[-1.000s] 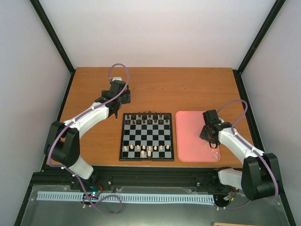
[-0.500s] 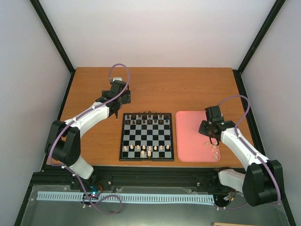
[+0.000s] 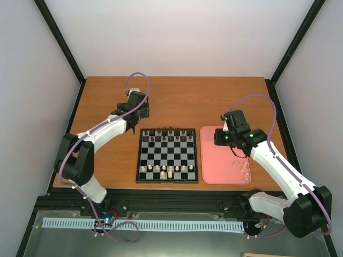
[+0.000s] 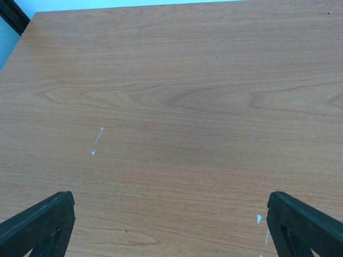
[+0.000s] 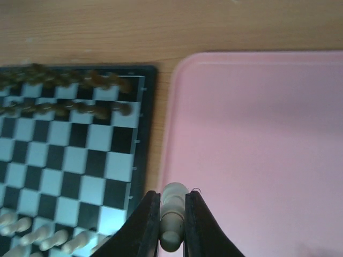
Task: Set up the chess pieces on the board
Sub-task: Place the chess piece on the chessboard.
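Note:
The black-and-white board lies mid-table, with dark pieces along its far rows and several cream chess pieces in its near rows. A few more cream pieces lie on the pink tray. My right gripper is shut on one cream chess piece, hovering over the tray's left part beside the board; from above the gripper shows there too. My left gripper is open over bare wood beyond the board's far left corner, its fingertips wide apart with nothing between.
The pink tray sits just right of the board with a narrow strip of wood between them. Black frame posts stand at the table's back corners. The table's far half is bare wood.
My right arm has lifted from the tray's right side and swung left and away toward the board, carrying the cream piece. The left arm has hardly moved.

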{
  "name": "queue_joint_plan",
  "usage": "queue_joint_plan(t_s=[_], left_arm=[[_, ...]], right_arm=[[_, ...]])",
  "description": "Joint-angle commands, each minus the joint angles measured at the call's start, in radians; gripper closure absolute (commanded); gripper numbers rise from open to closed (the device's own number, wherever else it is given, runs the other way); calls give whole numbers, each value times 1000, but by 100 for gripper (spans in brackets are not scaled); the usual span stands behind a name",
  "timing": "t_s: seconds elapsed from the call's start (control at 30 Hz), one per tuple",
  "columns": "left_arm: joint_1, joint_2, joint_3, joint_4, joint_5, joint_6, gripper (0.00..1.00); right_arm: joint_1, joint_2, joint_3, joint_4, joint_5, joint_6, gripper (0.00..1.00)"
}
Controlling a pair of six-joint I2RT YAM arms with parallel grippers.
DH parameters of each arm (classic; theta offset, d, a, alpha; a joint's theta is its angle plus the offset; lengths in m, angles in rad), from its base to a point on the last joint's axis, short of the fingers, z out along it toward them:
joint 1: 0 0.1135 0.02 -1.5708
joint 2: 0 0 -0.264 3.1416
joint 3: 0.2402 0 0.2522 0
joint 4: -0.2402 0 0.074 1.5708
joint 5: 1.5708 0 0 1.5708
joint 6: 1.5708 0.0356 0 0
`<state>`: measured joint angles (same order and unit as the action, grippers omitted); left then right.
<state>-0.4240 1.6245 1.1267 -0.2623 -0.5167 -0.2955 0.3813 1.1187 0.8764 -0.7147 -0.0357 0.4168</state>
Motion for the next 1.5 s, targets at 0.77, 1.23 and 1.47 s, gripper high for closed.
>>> queue_joint_plan(t_s=[0.77, 1.23, 1.47], left_arm=[[-7, 38, 56, -6, -45, 9, 0], [-7, 48, 61, -8, -44, 7, 0], [-7, 49, 61, -4, -38, 8, 0]], right_arm=[[189, -28, 88, -2, -655, -269, 97], [382, 43, 153, -2, -410, -227, 97], [626, 255, 270, -43, 21, -169, 97]])
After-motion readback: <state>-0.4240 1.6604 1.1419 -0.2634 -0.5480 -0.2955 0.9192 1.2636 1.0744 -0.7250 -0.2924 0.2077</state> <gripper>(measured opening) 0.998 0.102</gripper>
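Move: The held pale chess piece is bound for the empty near-row square just right of the two standing back pieces: some 14 cm back, 19 cm left and 13 cm below the right hand. The nearer back piece stands 3 cm left of that square, a pale pawn 4 cm ahead of it. The pink tray's middle is 8 cm right and 3 cm back of the right hand. From the left hand, that square lies about 34 cm back, 23 cm right. The pale chess piece, still pinched in the shut right fingers, is carried off the tray and over the board's near side, about 18 cm left and 11 cm back. The hand climbs some 7 cm, then sinks about 3 towards the near row while still going left. It turns about 50 degrees counter-clockwise, its left side tilting up and then mostly levelling again. ##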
